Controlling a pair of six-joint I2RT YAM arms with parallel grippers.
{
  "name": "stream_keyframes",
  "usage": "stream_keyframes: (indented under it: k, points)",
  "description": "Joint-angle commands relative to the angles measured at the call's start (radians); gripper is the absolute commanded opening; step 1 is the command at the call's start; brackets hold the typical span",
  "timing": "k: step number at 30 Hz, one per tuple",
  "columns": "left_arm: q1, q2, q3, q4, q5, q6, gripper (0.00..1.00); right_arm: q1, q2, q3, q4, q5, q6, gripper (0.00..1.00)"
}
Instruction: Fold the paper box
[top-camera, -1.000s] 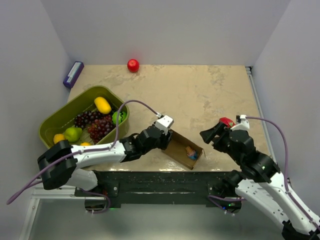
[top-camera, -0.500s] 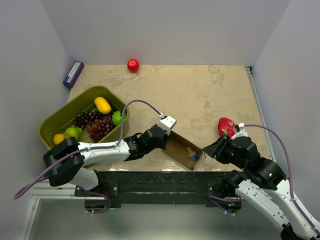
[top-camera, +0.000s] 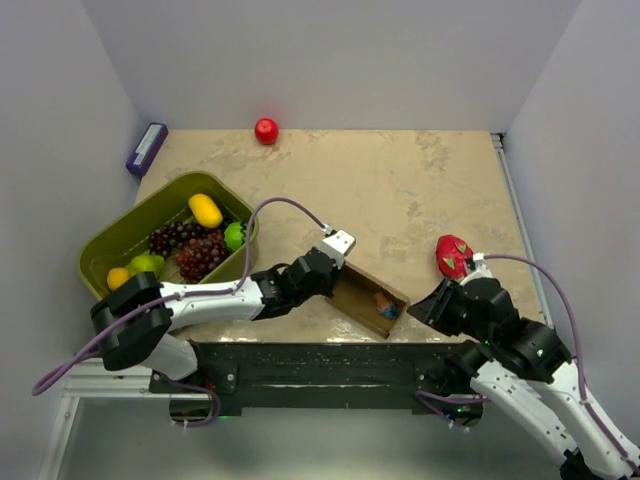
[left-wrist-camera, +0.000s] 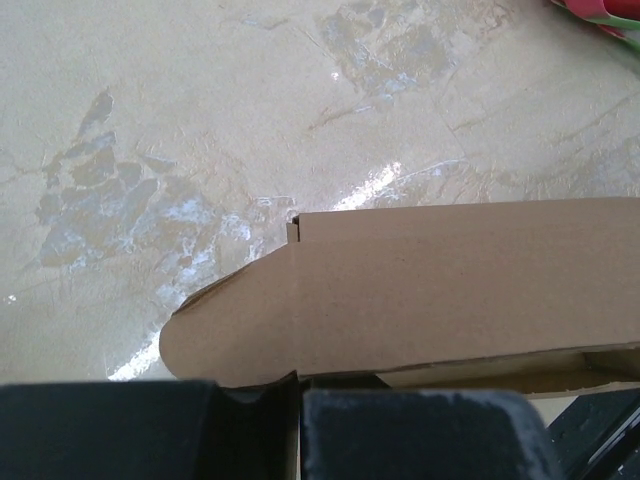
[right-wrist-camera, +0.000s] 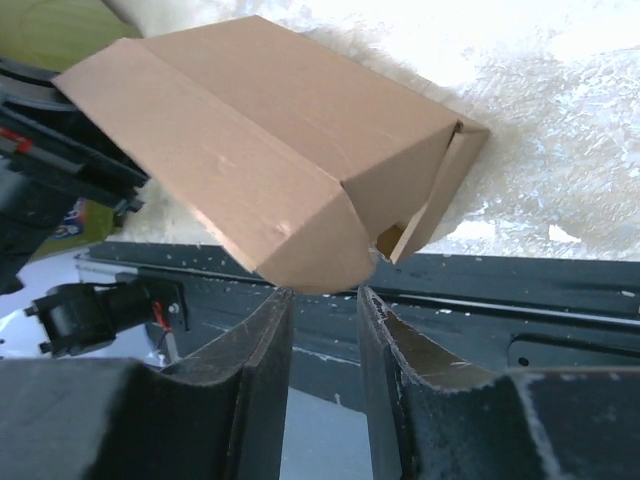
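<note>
The paper box (top-camera: 360, 292) is a slim brown cardboard box lying slantwise near the table's front edge, with a small colourful thing (top-camera: 383, 303) inside. My left gripper (top-camera: 334, 268) is at its far left end, shut on the cardboard wall. In the left wrist view the fingers (left-wrist-camera: 400, 430) are pressed together under the box's rounded flap (left-wrist-camera: 450, 290). My right gripper (top-camera: 421, 304) is at the box's near right end. Its jaws (right-wrist-camera: 322, 295) stand a little apart, and the tip of the rounded flap (right-wrist-camera: 270, 130) sits just at the fingertips, not between them.
An olive-green basket (top-camera: 108, 248) of fruit stands at the left. A red dragon fruit (top-camera: 453, 255) lies just behind the right gripper. A red apple (top-camera: 266, 130) and a purple thing (top-camera: 146, 148) sit at the back. The black front rail (right-wrist-camera: 520, 300) runs under the right gripper.
My right gripper has come down and toward the front edge to the box's right end, its jaws narrowing. The left gripper has closed on the box's left end.
</note>
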Motion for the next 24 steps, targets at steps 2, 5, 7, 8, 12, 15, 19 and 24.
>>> stream_keyframes:
  k: [2, 5, 7, 8, 12, 15, 19, 24]
  points:
    - [0.004, 0.011, 0.035, 0.001, -0.032, -0.016, 0.00, 0.002, 0.015, -0.070, 0.110, -0.006, -0.027, 0.34]
    - [0.004, 0.015, 0.041, -0.009, -0.035, -0.018, 0.00, 0.003, 0.020, -0.128, 0.176, -0.012, -0.032, 0.34]
    - [0.004, 0.017, 0.039, -0.009, -0.035, -0.016, 0.00, 0.002, 0.026, -0.159, 0.193, 0.011, -0.031, 0.32]
    - [0.004, 0.017, 0.041, -0.009, -0.035, -0.014, 0.00, 0.002, 0.029, -0.167, 0.204, 0.021, -0.024, 0.30]
    - [0.004, 0.020, 0.044, -0.009, -0.033, -0.005, 0.00, 0.002, 0.012, -0.194, 0.231, 0.086, -0.021, 0.22]
    - [0.004, 0.021, 0.046, -0.010, -0.032, 0.005, 0.00, 0.003, 0.007, -0.230, 0.297, 0.088, -0.027, 0.16]
    - [0.004, 0.021, 0.047, -0.018, -0.032, 0.010, 0.00, 0.002, 0.020, -0.300, 0.420, 0.042, -0.009, 0.10]
    - [0.004, 0.020, 0.044, -0.018, -0.041, 0.010, 0.00, 0.002, 0.035, -0.310, 0.463, 0.060, 0.006, 0.10]
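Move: The box's right end, where the lid panel and end wall meet, lies about 4 cm ahead of the right gripper, 3 cm to its left and 8 cm lower. From that gripper, the ice-cream toy inside the box is some 7 cm ahead, 4 cm left and 12 cm down, and the red fruit is roughly 19 cm ahead, 13 cm right and 12 cm down. From the left gripper, that box end lies about 16 cm right and 7 cm back, near its height. Lower the right gripper about 7 cm to the gap between the box's lid panel and its right end wall, easing some 4 cm forward and a little left, and bring its part-open fingers nearly shut halfway down. Keep the left gripper still and shut on the box's left end. ##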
